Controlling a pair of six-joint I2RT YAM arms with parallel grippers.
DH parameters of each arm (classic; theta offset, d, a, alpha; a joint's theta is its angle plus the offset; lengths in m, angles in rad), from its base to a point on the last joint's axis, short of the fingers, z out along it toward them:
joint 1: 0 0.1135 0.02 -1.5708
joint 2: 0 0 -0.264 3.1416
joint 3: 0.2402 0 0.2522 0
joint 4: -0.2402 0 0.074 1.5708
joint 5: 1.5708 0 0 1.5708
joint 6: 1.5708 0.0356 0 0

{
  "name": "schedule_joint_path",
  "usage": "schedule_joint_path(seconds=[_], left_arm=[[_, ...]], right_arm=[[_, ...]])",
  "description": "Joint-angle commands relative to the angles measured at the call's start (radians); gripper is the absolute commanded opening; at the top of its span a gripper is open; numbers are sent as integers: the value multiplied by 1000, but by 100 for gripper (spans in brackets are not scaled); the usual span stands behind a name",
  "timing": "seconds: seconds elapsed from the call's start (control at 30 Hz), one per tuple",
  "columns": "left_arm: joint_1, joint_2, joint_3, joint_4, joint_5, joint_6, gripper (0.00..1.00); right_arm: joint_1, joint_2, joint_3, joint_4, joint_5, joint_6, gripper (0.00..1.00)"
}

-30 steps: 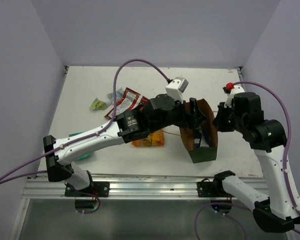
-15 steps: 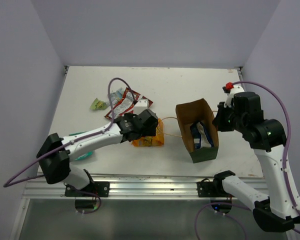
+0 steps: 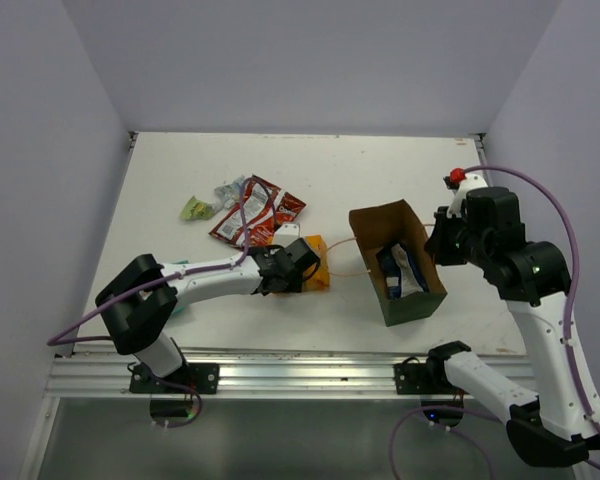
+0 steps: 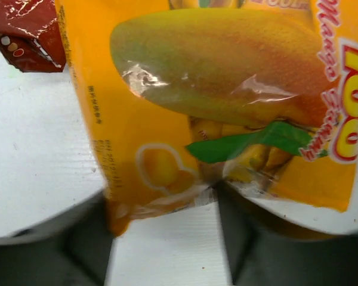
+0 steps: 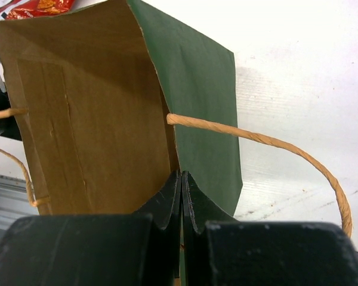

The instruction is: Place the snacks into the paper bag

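The dark green paper bag stands open right of centre, its brown inside showing. A dark blue-and-white snack lies inside it. My right gripper is shut on the bag's right wall at the rim. My left gripper is low at the orange-yellow mango packet, open. Its blurred fingers stand wide on either side of the packet's near edge. Red-and-white packets lie behind it.
A light green packet and a pale blue-silver one lie at the back left. A bit of teal packet shows beside the left arm. A tan handle loops off the bag's left side. A red packet's corner touches the orange one.
My left arm has swung back from over the bag, leftward and down to the orange packet. The bag's mouth has shifted slightly. The right gripper has kept its hold.
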Motion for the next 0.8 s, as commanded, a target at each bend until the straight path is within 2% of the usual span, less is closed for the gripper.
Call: schedule_joint_path(seconds=[0.0, 0.03, 0.07, 0.1, 0.27, 0.47, 0.57, 0.63, 0.77], left_arm=[[1, 15, -10, 65, -13, 0, 54], [1, 14, -8, 60, -17, -4, 39], [1, 9, -5, 52, -22, -6, 8], [1, 6, -2, 49, -25, -4, 0], [1, -61, 18, 40, -45, 17, 0], [-1, -201, 171, -37, -39, 92, 0], [-20, -253, 334, -18, 42, 191, 0], [-50, -252, 502, -6, 113, 245, 0], [-163, -152, 818, 12, 243, 309, 0]], right_arm=[[3, -13, -34, 38, -26, -9, 0], [3, -16, -43, 48, -26, -6, 0], [3, -16, -54, 54, -23, -3, 0], [4, -18, -75, 61, -15, 0, 0], [3, -30, -134, 102, 0, 11, 0], [3, -31, -132, 108, 20, 21, 0], [3, -28, -97, 88, 46, 18, 0], [3, -27, -73, 71, 57, 14, 0], [3, -27, -60, 61, 74, 12, 0]])
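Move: The orange mango snack lies just under my open left hand, which is over the near-left part of its near edge; its middle is about 6 cm ahead and 3 cm to the right, roughly a centimetre lower. The red snack bag is some 19 cm ahead and 7 cm left; the paper bag's middle is about 22 cm right, 3 cm back and 8 cm higher. From my right hand, the mango snack lies about 9 cm ahead, 23 cm left and 26 cm below. I shut my left fingers on the near-left corner of the mango snack, ease it up, then lift fast by about 25 cm, bearing right some 10 cm towards the paper bag as the wrist tips up and turns clockwise. My right hand keeps its pinch on the paper bag's right rim, lowering about 3 cm before coming a centimetre back up. ##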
